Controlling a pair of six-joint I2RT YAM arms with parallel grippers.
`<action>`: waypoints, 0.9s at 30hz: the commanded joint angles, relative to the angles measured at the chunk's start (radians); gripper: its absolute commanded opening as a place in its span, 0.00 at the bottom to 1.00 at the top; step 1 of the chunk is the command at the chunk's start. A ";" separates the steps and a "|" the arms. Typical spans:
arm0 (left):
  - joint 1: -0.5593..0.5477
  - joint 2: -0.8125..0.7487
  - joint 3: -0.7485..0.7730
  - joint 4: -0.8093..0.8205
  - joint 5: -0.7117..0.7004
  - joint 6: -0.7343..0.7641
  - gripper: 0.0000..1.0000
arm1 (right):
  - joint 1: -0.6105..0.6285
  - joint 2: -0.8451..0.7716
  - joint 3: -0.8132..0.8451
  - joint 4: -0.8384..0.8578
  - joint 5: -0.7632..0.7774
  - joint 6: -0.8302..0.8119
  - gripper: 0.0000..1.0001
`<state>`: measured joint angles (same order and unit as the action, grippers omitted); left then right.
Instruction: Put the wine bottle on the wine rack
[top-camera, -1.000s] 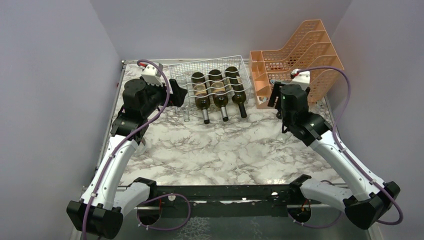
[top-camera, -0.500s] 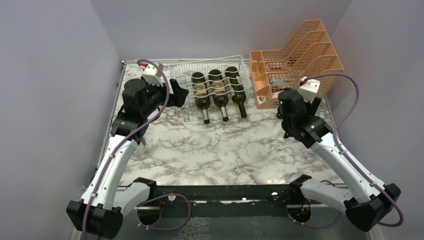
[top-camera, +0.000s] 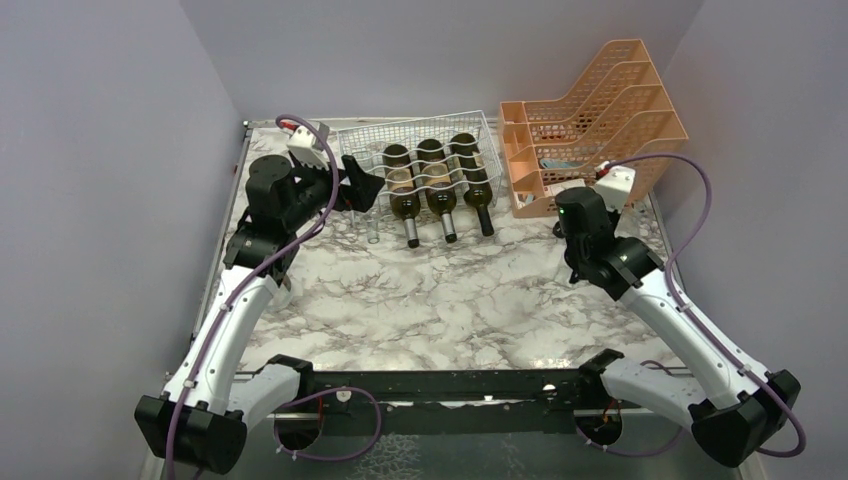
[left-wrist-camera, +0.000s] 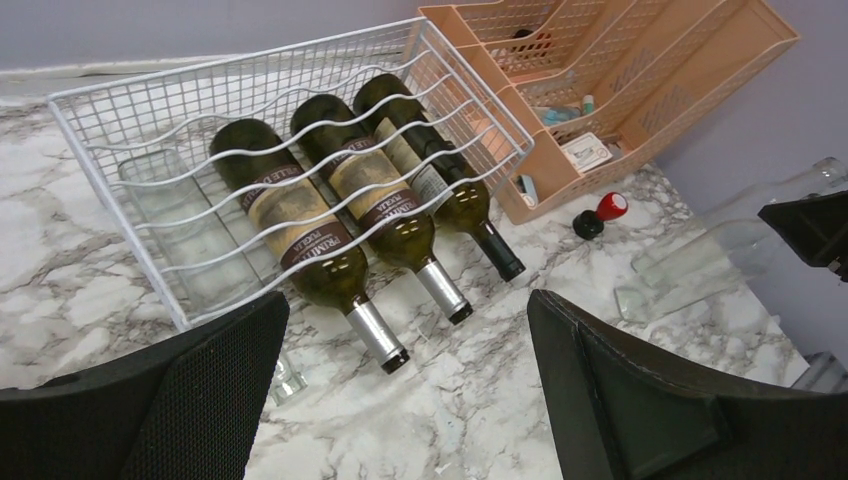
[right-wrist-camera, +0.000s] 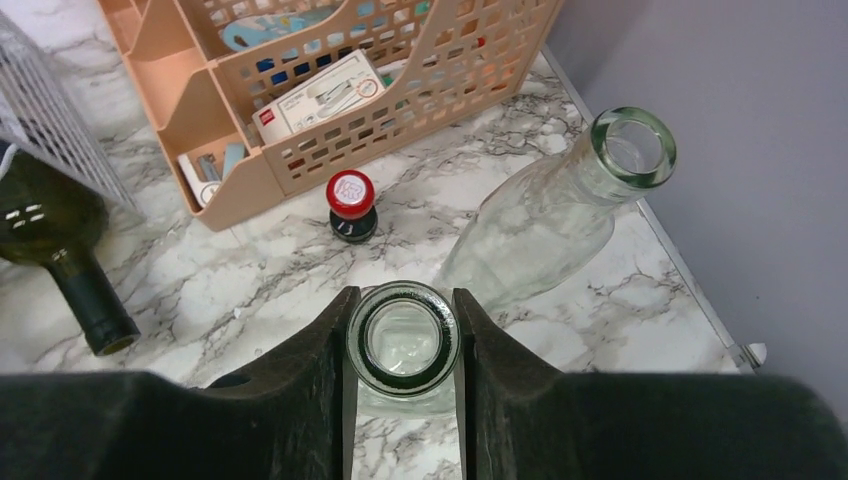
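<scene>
The white wire wine rack (top-camera: 415, 150) lies at the back middle and also shows in the left wrist view (left-wrist-camera: 280, 130). It holds three dark wine bottles (left-wrist-camera: 330, 230) and a clear glass bottle (left-wrist-camera: 185, 225) in its leftmost cradle. My left gripper (left-wrist-camera: 410, 400) is open and empty, just in front of the rack's left end (top-camera: 362, 190). My right gripper (right-wrist-camera: 402, 345) is shut on the neck of a clear glass bottle (right-wrist-camera: 402, 385), whose open mouth faces the right wrist camera. A second clear bottle (right-wrist-camera: 560, 215) stands tilted beside it.
The orange perforated file tray (top-camera: 590, 120) stands at the back right with papers in it. A small red-topped stamp (right-wrist-camera: 351, 205) sits in front of it. The right wall and table edge are close behind the clear bottles.
My right wrist has swung away from the front of the orange tray and turned, its camera now toward the right. My left gripper has shifted slightly up toward the rack.
</scene>
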<state>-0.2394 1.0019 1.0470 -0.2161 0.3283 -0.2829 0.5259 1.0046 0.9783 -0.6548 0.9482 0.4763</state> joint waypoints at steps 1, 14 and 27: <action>-0.007 0.022 -0.020 0.107 0.097 -0.078 0.96 | -0.006 -0.063 0.033 0.093 -0.117 -0.161 0.13; -0.368 0.113 -0.186 0.454 0.114 -0.004 0.99 | -0.006 -0.071 0.166 0.081 -0.664 -0.321 0.05; -0.588 0.308 -0.350 0.818 0.062 0.045 0.99 | -0.006 -0.056 0.219 0.126 -1.098 -0.278 0.04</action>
<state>-0.7876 1.2781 0.7574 0.4030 0.4194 -0.2672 0.5232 0.9447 1.1564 -0.6209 0.0303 0.1749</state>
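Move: My right hand already pinches the neck of the clear bottle, its middle some 12 cm below the fingers. From that hand the wine rack is about 26 cm ahead and 36 cm left, the second clear bottle 4 cm ahead and 8 cm right, and the stamp 10 cm ahead and 1 cm left. From my left hand, open and empty, the held bottle is roughly 45 cm right, 4 cm back and 21 cm down; the rack is 22 cm ahead and 8 cm right. I keep my grip on the bottle's neck, lift it off the table and swing it left about 14 cm, rising some 6 cm and turning my right wrist about 50 degrees counter-clockwise. Meanwhile my left hand, fingers wide open, sweeps right about 20 cm, also down and back, turning clockwise to face the bottle, still without gripping it. ##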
